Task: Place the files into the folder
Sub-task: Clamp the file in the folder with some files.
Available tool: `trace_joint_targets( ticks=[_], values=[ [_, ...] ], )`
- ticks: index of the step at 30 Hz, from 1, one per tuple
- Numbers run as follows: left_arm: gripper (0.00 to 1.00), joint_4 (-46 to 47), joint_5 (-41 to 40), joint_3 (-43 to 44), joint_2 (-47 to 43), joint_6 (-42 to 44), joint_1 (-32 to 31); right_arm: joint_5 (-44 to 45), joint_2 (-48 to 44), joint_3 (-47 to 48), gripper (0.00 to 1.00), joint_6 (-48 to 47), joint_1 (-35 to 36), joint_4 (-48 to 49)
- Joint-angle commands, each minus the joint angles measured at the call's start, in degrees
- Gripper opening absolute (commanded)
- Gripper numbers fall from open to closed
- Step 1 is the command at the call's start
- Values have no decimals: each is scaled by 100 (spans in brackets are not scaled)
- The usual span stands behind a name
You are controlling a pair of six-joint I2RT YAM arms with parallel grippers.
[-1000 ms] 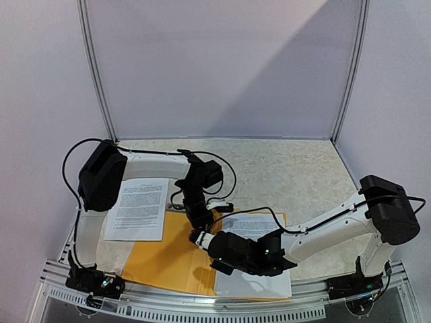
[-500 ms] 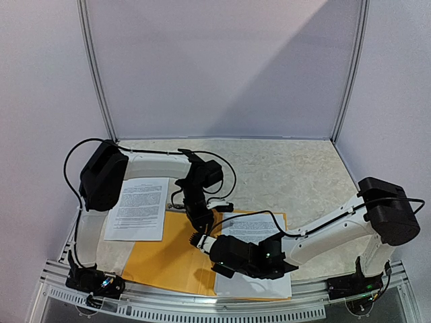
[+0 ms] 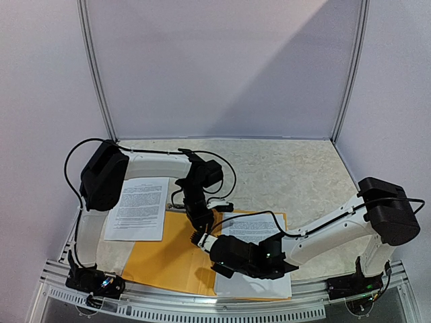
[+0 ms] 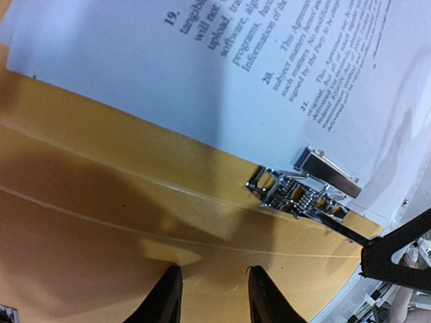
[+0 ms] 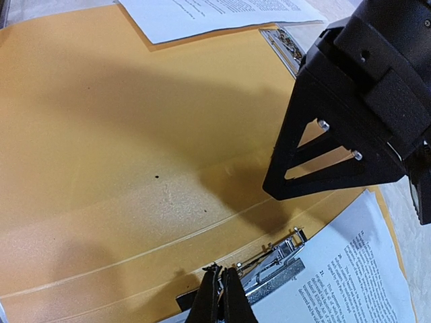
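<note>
The orange-yellow folder (image 3: 161,256) lies open on the table. One of the files (image 3: 259,232) rests on its right half, under the metal clip (image 4: 303,192). A second of the files (image 3: 138,208) lies on the table left of the folder. My left gripper (image 3: 200,237) points down at the folder's middle fold. In the left wrist view the left gripper (image 4: 215,269) is open, with only bare folder between its fingers. My right gripper (image 5: 223,271) is shut, its tips against the clip (image 5: 273,262) at the sheet's edge (image 5: 343,282).
The two grippers are close together over the folder's fold; the left one's black body (image 5: 350,121) fills the right of the right wrist view. A metal frame rail (image 3: 202,306) runs along the near table edge. White walls enclose the marbled tabletop (image 3: 289,175).
My right arm has eased slightly left and nearer along the folder's fold. The left arm has stayed put. Both grippers have kept their openings.
</note>
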Motion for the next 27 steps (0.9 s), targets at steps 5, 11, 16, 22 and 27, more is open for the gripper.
trace_joint_targets(
  ticks=[5,11,16,22,27],
  values=[
    [37,1055,-705,-416,1077,50,41,-1581,326,14,4,387,317,-2276],
    [38,991,-694,-311,1062,53,74,-1215,107,675,12,267,123,-2556],
    [38,971,-787,-224,1111,84,74,-905,-260,1324,20,28,4,-2529],
    [39,934,-899,-141,1175,134,74,-909,-741,1585,28,-259,-25,-2065],
    [40,855,-919,-83,1152,155,74,-949,-1312,1250,31,-169,-20,-1763]
  ],
)
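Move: The folder's metal clip is right under the right hand's shut fingertips: its middle lies about 2 cm ahead of them and some 2 cm below, on the fold. The clipped pages are centred about 12 cm to this hand's right, level with it; the metal strip on the left cover lies 17 cm ahead and 11 cm left, the loose pages 16 cm ahead and 24 cm left. From the left hand the clip is some 6 cm back and 4 cm right. The metal clip is let go by the right hand: its shut fingertips, resting on the clip, spread to about a third open, draw back about 1 cm with a slight rightward dip, then come free and rise roughly 9 cm, drifting a little left, with the wrist tilting only slightly. The left fingertips stay down on the left cover beside the fold, practically still. ##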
